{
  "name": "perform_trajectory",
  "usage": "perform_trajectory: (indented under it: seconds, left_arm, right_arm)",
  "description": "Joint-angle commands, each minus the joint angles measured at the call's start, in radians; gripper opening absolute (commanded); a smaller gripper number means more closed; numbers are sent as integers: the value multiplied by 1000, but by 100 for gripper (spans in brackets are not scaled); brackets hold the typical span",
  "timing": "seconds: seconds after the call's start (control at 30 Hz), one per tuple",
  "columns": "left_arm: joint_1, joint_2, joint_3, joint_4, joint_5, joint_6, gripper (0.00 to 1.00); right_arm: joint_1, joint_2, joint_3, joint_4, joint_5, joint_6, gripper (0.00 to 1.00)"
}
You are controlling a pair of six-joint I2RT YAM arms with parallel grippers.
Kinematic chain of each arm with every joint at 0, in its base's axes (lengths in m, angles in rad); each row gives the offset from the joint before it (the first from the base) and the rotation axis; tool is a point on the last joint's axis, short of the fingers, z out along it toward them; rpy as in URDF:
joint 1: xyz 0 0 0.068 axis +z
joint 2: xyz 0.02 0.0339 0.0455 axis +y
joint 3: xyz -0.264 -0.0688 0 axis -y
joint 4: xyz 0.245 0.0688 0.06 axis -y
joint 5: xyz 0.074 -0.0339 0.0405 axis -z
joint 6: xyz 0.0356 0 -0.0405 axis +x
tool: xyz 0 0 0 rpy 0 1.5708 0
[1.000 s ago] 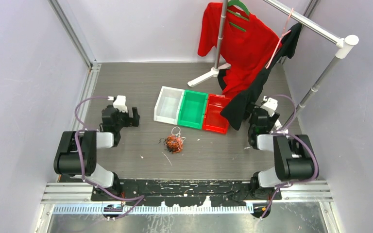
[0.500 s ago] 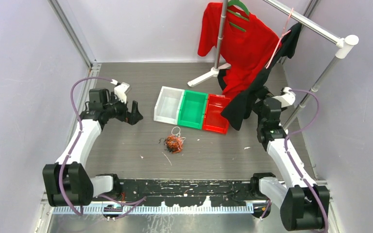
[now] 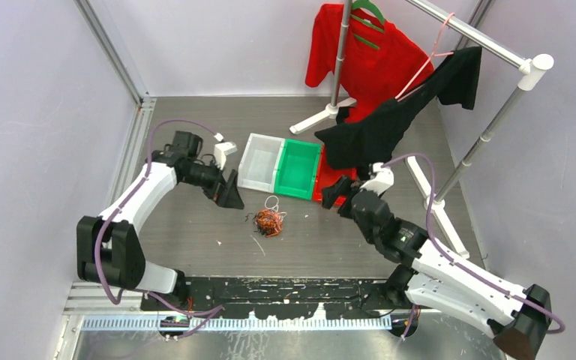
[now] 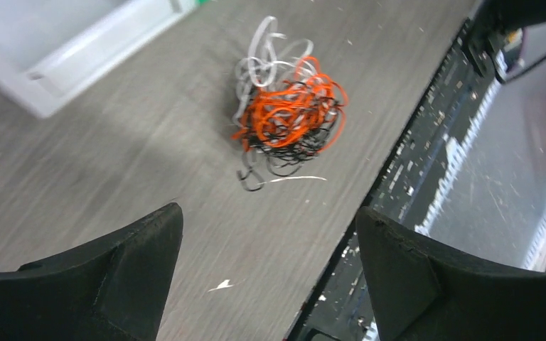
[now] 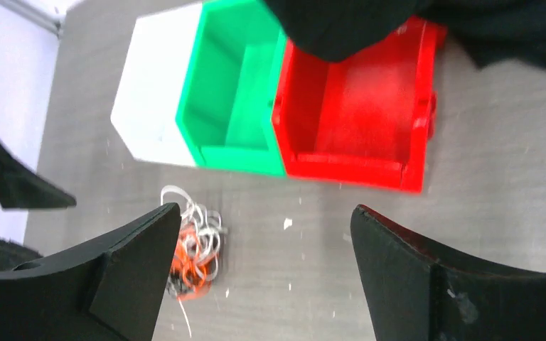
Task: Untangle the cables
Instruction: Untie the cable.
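Note:
The cables (image 3: 269, 220) lie as one small tangled ball of orange, black and white wire on the grey table, in front of the bins. My left gripper (image 3: 227, 193) hangs open to the left of the ball, apart from it. In the left wrist view the cables (image 4: 288, 117) lie beyond the open left gripper (image 4: 267, 213), with nothing between its fingers. My right gripper (image 3: 334, 196) is open to the right of the ball, by the red bin. In the right wrist view the cables (image 5: 197, 245) sit beside the left finger of the right gripper (image 5: 264, 209).
White bin (image 3: 257, 178), green bin (image 3: 295, 191) and red bin (image 3: 337, 201) stand in a row behind the cables. A black garment (image 3: 390, 124) drapes from the rack over the red bin. A red shirt (image 3: 360, 60) hangs behind. A rack foot (image 3: 435, 202) lies at the right.
Both arms unfolded from their rest poses and swung inward toward the cables. The right arm moved left to the red bin, and the black garment now stretches out over the bins.

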Motion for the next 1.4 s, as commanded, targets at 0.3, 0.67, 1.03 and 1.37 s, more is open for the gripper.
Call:
perform_trajectory:
  seconds: [0.3,0.67,1.03,1.37]
  left_arm:
    - [-120,119,63,-75,91,45,74]
    - [-106,66,92,-176,92,95,66]
    - [-68,14,97,-180,68,53,69]
    - [-58,-23,105,-195,52,51,70]
  right_arm:
    - [502,258,77,-63,249,150,91]
    - [332,599,272,226,-160,-92,69]
    - [191,745,392,149,-508,-204,56]
    - [191,840,396,159,-539,-234,38]
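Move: About 20 cm to the right hand's left, some 4 cm back and 17 cm below it, lies the tangled cable ball. The red bin is about 10 cm ahead of that hand and 1 cm to its right; the green bin is 12 cm ahead and 10 cm left. From the left hand, the cable ball is roughly 12 cm right, 4 cm back and 13 cm down, and the white bin some 15 cm ahead and 9 cm right. Swinging left about 20 cm and sinking 10 towards the cable ball, the right hand first draws back about 8 cm, then curves partly forward again, turning some 40 degrees counter-clockwise and tipping down. Its fingers close to about half open just above the ball; contact can't be made out. The left hand eases back about 3 cm, also shifting right then partly returning, dips and rises again, and narrows its still-empty fingers. ##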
